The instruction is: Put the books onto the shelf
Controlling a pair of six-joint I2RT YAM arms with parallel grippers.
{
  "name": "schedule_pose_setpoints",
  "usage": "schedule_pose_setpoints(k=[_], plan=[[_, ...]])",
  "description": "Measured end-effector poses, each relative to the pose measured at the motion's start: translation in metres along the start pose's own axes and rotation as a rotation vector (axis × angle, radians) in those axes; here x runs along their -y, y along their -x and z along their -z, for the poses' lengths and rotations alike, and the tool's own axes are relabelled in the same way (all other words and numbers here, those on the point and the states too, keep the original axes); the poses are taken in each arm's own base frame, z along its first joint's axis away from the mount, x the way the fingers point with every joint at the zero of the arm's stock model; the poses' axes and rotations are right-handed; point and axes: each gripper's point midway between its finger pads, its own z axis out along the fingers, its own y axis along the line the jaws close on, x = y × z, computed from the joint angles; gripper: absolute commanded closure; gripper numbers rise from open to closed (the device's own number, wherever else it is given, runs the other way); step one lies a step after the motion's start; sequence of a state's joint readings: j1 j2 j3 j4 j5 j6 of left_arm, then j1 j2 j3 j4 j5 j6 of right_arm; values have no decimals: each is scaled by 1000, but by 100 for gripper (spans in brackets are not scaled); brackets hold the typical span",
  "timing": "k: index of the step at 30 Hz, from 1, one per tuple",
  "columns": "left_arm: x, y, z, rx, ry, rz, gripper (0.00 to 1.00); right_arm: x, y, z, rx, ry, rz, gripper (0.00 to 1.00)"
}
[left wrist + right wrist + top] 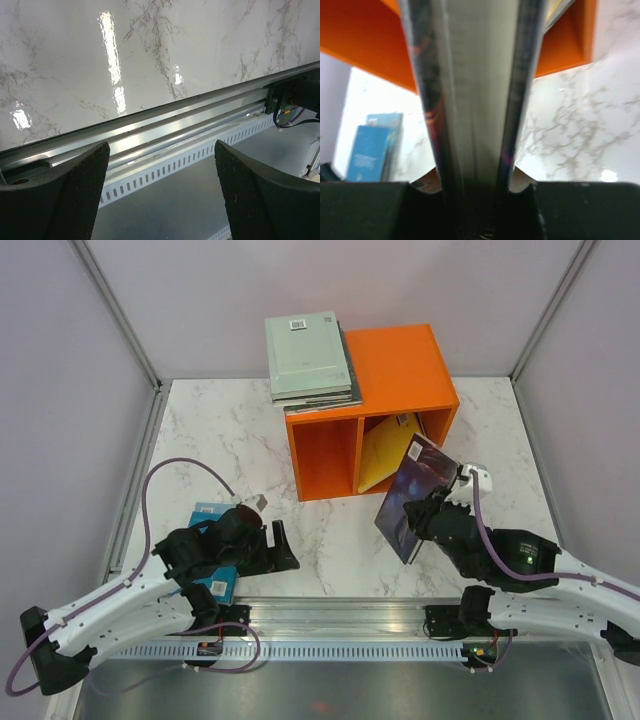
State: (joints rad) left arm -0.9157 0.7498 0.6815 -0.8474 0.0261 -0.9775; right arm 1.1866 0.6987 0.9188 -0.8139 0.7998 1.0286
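My right gripper (428,508) is shut on a dark blue-purple book (408,495), held upright and tilted just in front of the right cubby of the orange shelf (400,360). In the right wrist view the book's page edge (472,90) runs up between the jaws of that gripper (472,200), with the shelf (365,40) ahead. A yellow book (385,455) leans inside the right cubby. A stack of pale grey-green books (310,358) lies on the shelf's top left. Light blue books (208,512) lie under my left arm. My left gripper (285,548) stands open and empty (162,195) over the table's near edge.
An aluminium rail (150,130) and a slotted cable duct (330,650) run along the near table edge. Grey walls close in the marble table (220,430) on the left, back and right. The shelf's left cubby (322,458) holds nothing that I can see.
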Motion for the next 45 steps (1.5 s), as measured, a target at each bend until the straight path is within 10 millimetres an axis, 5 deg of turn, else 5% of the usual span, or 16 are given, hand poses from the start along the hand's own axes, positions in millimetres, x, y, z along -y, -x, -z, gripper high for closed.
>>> schedule_pose_setpoints(k=[7, 13, 18, 32, 45], plan=[[-2, -1, 15, 26, -37, 0, 12, 8, 22, -12, 82, -125, 127, 100], [-7, -4, 20, 33, -33, 0, 12, 22, 41, -61, 28, -233, 120, 100], [-14, -5, 28, 53, -31, 7, 12, 45, 63, -75, 24, -257, 67, 100], [-29, -14, 35, 40, 4, 20, 13, 37, 50, -121, 110, -81, -158, 100], [-39, -20, 40, -1, 66, 20, 14, 38, 61, -171, 275, -78, -249, 100]])
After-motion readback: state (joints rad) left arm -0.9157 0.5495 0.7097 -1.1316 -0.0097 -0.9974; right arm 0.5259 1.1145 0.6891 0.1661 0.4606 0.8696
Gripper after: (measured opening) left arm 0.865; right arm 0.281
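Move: The right hand already grips the galaxy-cover book, held up in front of the shelf. The mouth of the right compartment lies about 20 cm ahead of this hand, some 3 cm left, its middle roughly 9 cm lower. The leaning yellow book's middle is about 7 cm beyond that mouth; the shelf's divider starts level with the mouth, some 14 cm left of the hand. From the left hand the compartment mouth is about 26 cm ahead and 32 cm right. Forward some 18 cm goes the right hand, carrying the upright galaxy-cover book into the right compartment while sinking slightly. It swings a little right, then partly back left; the wrist turns clockwise by about 15 degrees and rolls one way, then the other, grip kept. The empty left hand drifts left and a bit back towards the blue books, fingers open. ##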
